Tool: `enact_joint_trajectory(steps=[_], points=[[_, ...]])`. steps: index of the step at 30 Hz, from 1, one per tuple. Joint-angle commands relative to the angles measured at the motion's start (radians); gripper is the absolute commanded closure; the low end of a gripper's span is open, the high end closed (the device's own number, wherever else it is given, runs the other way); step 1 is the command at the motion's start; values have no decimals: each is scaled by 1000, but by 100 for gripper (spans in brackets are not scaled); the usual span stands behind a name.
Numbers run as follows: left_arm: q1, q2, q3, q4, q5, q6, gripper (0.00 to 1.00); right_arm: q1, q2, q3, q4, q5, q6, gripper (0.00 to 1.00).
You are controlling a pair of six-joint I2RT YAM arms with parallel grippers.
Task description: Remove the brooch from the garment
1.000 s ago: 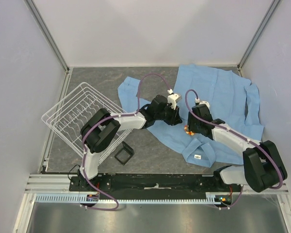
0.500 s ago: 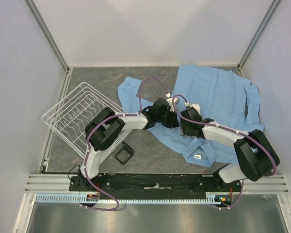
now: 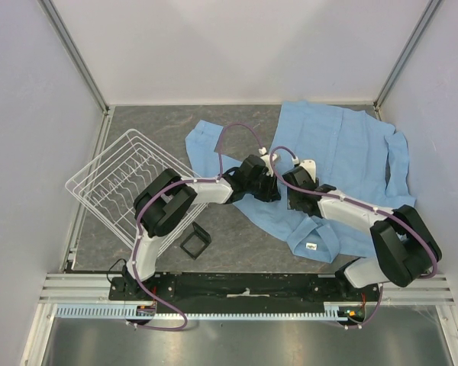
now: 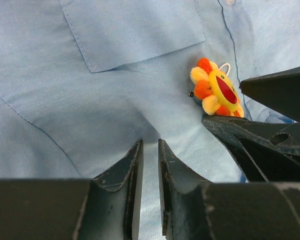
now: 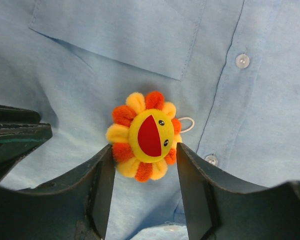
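Observation:
The garment is a light blue shirt spread over the right half of the table. The brooch, an orange-yellow flower with a red centre, is pinned just below the chest pocket. My right gripper is open, its two fingertips flanking the lower petals. The brooch also shows in the left wrist view, just beyond the right gripper's fingers. My left gripper is shut on a raised fold of the garment to the brooch's left. From above, both grippers meet and hide the brooch.
A white wire rack stands at the left. A black square frame lies near the front. The shirt's collar label is at the front right, and its buttons run right of the brooch. Walls enclose three sides.
My right gripper has tilted left towards the left gripper, covering the brooch that showed from above before. The left gripper has moved down.

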Motion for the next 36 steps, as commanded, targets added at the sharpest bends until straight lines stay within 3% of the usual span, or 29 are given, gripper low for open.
enact_joint_trajectory(steps=[1, 22, 26, 36], points=[[-5, 1, 6, 19, -4, -14, 76, 0, -19, 43, 0, 41, 13, 44], [-17, -62, -52, 129, 20, 12, 76, -2, -59, 25, 3, 5, 61, 81], [-21, -68, -63, 148, 34, 17, 80, 0, -96, 5, 23, -1, 81, 88], [-32, -70, -63, 174, 50, 23, 80, -72, -194, -72, 69, -96, 139, 90]])
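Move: The right gripper's half-open fingers straddle the flower brooch, whose middle is only about 1 cm ahead of the right hand point and 1 cm below it. The shirt's nearest button lies some 7 cm to the right and 2 cm back, and the pocket's lower edge about 9 cm ahead and 2 cm left, both some 3 cm down. From the left gripper the brooch sits about 9 cm right, 2 cm back and slightly lower. Close the right fingers on the brooch's petals, easing the hand up slightly as they shut. With the petals pinched, raise the right gripper faster, to about 3 cm above where it began, tipping the wrist some 10 degrees with its left side up. Meanwhile let the nearly shut left gripper drift about 1.5 cm back and 1 cm right, beside the brooch. ##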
